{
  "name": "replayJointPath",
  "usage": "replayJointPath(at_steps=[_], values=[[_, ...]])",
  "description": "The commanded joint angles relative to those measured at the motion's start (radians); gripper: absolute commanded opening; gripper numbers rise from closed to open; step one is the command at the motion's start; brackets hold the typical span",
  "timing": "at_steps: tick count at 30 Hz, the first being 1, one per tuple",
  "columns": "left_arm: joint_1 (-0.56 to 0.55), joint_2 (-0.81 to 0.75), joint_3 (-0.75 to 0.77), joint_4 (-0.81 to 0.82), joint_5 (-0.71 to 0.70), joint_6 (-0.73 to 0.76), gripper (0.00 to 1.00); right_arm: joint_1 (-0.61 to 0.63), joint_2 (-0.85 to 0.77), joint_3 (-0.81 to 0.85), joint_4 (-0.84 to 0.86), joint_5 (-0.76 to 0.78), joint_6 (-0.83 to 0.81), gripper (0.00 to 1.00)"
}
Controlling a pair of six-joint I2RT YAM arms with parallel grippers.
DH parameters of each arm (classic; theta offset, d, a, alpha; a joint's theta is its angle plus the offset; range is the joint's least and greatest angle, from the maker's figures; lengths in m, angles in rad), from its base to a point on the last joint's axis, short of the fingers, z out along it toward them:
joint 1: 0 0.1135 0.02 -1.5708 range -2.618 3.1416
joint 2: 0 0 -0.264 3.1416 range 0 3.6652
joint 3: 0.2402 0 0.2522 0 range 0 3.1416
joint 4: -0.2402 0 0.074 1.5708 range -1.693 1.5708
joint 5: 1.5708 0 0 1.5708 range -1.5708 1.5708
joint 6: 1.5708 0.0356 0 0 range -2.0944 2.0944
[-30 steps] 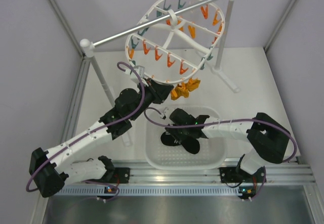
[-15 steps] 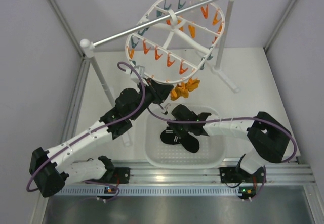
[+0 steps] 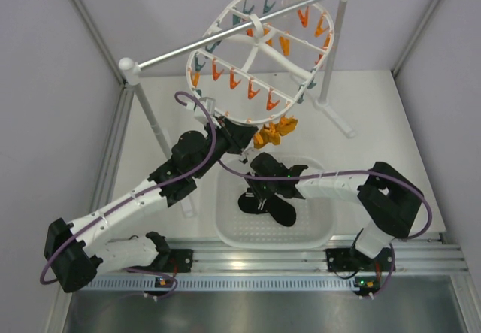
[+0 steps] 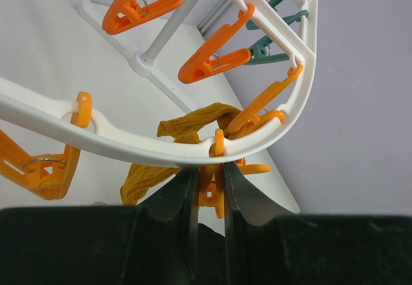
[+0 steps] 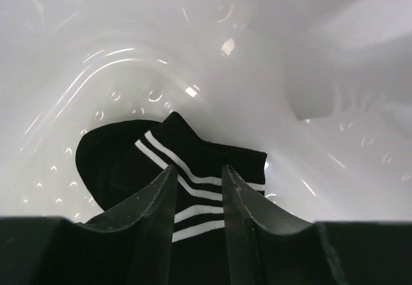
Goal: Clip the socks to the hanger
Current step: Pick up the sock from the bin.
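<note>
The white oval hanger (image 3: 229,11) hangs from a rod, with orange and teal clothespins along its bars. Two mustard-orange socks (image 3: 274,132) dangle from a clip at its near rim (image 4: 129,137). My left gripper (image 3: 246,137) is beside them, shut on an orange clothespin (image 4: 211,198) under the rim; in the left wrist view the left gripper (image 4: 209,179) pinches it, with a mustard sock (image 4: 187,124) just behind. Black white-striped socks (image 3: 267,205) lie in the basket. My right gripper (image 5: 198,169) stands low over a striped sock (image 5: 193,153), jaws apart and straddling its cuff.
The white perforated basket (image 3: 323,228) sits at the near middle of the table, and its glossy wall (image 5: 290,73) fills the right wrist view. A silver rod (image 3: 180,53) on white posts (image 3: 150,119) carries the hanger. Grey walls close both sides.
My right gripper has shifted a little to the left inside the basket, over the black socks. The left arm and the hanger have not moved.
</note>
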Motion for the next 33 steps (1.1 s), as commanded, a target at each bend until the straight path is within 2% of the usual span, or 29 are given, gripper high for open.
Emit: replayJointPath(at_steps=[1,3,4,7,13,20,29,33], values=[[0.007,0.007,-0.008,0.019,-0.008,-0.011,0.00,-0.009,0.033,0.017,0.008,0.012,0.017,0.31],[0.007,0.007,-0.009,0.021,-0.006,-0.011,0.00,-0.009,0.028,0.005,0.012,0.024,0.015,0.24],[0.007,0.007,-0.009,0.019,-0.006,-0.011,0.00,-0.009,0.016,0.003,0.012,0.026,0.008,0.12],[0.007,0.009,-0.009,0.021,-0.002,-0.013,0.00,-0.009,-0.018,0.002,0.010,0.032,-0.015,0.00],[0.013,0.018,-0.003,0.022,0.003,-0.017,0.00,-0.007,-0.140,-0.001,-0.007,0.004,-0.075,0.00],[0.017,0.026,-0.002,0.022,0.006,-0.036,0.00,0.036,-0.327,-0.104,0.007,-0.098,-0.196,0.00],[0.025,0.023,-0.003,0.010,0.023,-0.059,0.00,0.063,-0.671,-0.308,0.149,-0.036,-0.362,0.00],[0.027,0.020,-0.008,0.006,0.035,-0.073,0.00,0.066,-0.731,-0.290,0.166,0.007,-0.391,0.00]])
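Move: Just beneath the right hand's open fingers, down in the bin, lies the black striped sock, its middle about 1 cm back, 2 cm to the right and 1 cm lower. The bin's far wall stands some 9 cm ahead of that hand and straight on, and the clipped orange socks hang about 7 cm ahead, 4 cm right and 24 cm up. From the left hand, at the hanger's rim, the black sock lies roughly 8 cm back, 2 cm right and 30 cm below. Closing its fingers completely over the striped part of the sock, the right hand barely shifts. It then rises about 4 cm, draws back and to the right some 5 cm each way, and climbs steeply away from the sock, about 12 cm up in all. The shut fingers tip up towards forward and turn counter-clockwise, some 30 degrees altogether. ##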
